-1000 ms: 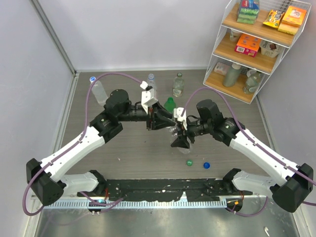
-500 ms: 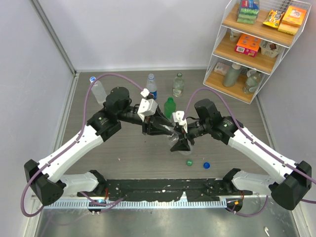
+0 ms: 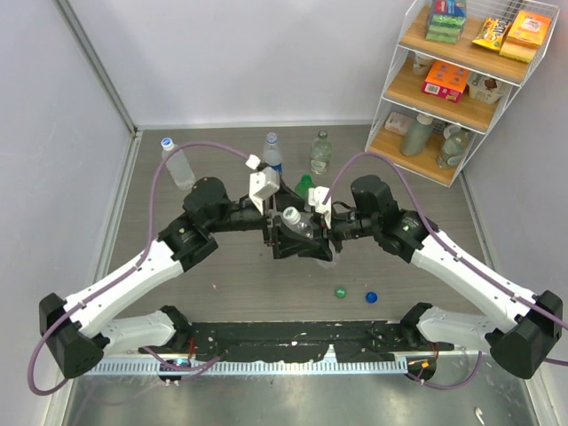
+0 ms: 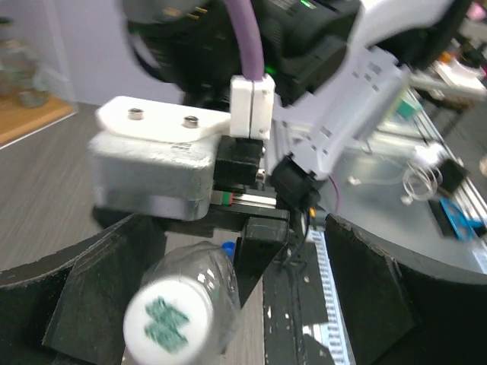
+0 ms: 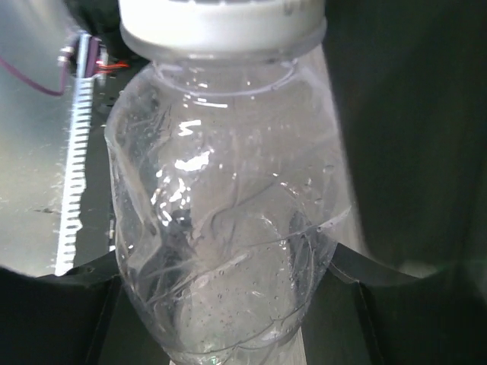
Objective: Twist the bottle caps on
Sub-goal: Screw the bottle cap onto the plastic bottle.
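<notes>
A plain clear bottle point(image 5: 228, 228) is held in the air between the arms, with my right gripper point(image 5: 228, 338) shut on its crumpled body. A white cap point(image 4: 167, 323) with a green mark sits on its neck point(image 3: 291, 216). Around that cap my left gripper point(image 4: 240, 319) is open wide, its fingers point(image 4: 373, 296) apart from the cap. A green cap point(image 3: 339, 291) and a blue cap point(image 3: 371, 297) lie loose on the table in front. Behind the grippers stand the green bottle point(image 3: 304, 186) and the blue-labelled bottle point(image 3: 272, 153).
Another clear bottle point(image 3: 320, 153) stands at the back, and one with a blue top point(image 3: 177, 162) at the far left. A wire shelf rack point(image 3: 461, 80) with snacks fills the back right corner. The arms' black base rail point(image 3: 293, 337) runs along the near edge.
My left gripper, shut around the bottle's top before, has opened wide, and the white cap now shows on the neck. The right gripper still grips the bottle.
</notes>
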You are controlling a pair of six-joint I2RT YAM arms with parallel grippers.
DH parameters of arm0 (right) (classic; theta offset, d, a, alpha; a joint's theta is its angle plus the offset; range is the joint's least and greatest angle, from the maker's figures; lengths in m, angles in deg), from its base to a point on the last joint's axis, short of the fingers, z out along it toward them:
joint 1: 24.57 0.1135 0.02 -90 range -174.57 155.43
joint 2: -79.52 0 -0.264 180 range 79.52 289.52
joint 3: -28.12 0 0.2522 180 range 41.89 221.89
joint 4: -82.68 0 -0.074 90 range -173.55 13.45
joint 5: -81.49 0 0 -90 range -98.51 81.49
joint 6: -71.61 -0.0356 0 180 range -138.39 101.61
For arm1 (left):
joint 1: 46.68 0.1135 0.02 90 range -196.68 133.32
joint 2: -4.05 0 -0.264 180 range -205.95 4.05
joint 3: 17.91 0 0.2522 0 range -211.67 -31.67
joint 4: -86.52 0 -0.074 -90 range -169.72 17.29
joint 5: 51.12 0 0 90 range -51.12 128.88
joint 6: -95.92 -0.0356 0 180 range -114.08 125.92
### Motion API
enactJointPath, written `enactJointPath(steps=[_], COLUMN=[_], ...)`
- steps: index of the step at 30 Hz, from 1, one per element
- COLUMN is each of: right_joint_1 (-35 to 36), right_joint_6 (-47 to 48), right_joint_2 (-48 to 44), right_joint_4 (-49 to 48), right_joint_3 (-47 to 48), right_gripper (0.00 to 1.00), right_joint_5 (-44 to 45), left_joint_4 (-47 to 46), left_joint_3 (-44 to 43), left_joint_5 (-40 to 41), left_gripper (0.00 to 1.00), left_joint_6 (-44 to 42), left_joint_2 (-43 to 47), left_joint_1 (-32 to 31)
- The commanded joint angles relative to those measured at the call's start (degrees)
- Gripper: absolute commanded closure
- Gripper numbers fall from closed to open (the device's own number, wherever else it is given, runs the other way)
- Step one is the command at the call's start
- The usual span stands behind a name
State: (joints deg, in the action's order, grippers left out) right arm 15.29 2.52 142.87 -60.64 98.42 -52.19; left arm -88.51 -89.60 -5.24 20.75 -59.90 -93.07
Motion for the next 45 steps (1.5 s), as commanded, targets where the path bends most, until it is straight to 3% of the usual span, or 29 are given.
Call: enactJointPath(steps=[1, 8, 13, 19, 30, 45], right_joint_1=[-0.4, -0.4, -0.4, -0.4, -0.4, -0.4], right_joint_6=[-4.3, -6.1, -6.4, -6.2, -6.1, -6.2], right_joint_2=[-3.2, -3.0, -2.4, -1.8, -0.5, -0.3], right_joint_4=[-3.1, -2.2, -2.2, -1.3, -0.8, -0.8], right_joint_3=[-1.2, -1.6, -1.2, -0.9, -0.2, 0.0], right_gripper=[0.99, 0.99, 0.99, 0.99, 0.99, 0.99], right_joint_5=[10.8, 18.6, 19.5, 20.0, 20.5, 20.1], left_joint_4=[-3.9, -2.4, 5.3, 10.3, 9.1, 7.3], left_joint_3=[2.1, 5.5, 0.9, -1.9, -2.0, -2.9], left_joint_5=[18.1, 32.5, 38.7, 38.2, 35.1, 33.4], left_gripper=[0.00, 0.00, 0.04, 0.25, 0.29, 0.49], left_joint_6=[7.3, 12.1, 16.3, 22.3, 23.6, 24.1], left_joint_2=[6.1, 10.1, 7.6, 5.4, 3.9, 2.0], left_joint_1=[0.8, 0.8, 0.8, 0.8, 0.8, 0.8])
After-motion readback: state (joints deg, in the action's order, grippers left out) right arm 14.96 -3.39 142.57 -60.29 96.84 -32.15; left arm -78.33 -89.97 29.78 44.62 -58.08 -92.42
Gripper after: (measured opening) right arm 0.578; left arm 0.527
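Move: The white cap, already on the plastic bottle's mouth, sits about 2 cm ahead of the left hand, 3 cm to its left and 1 cm below, between its wide-open fingers. From the right hand, which grips the bottle body, the cap is roughly 9 cm up and 3 cm left. From the left hand, the green bottle stands some 15 cm straight ahead and 27 cm down; the green cap lies about 6 cm back, 7 cm right, 34 cm down. The capped bottle is carried about 5 cm forward, somewhat right and down, by the right hand, which keeps its grip and turns clockwise. The left hand swings off the cap forward and left while rising a little, then goes on forward and sinks, some 8 cm forward in all; its wrist turns counter-clockwise some 35 degrees and tips, and the fingers close to about half open around the cap, with no grip visible yet. ##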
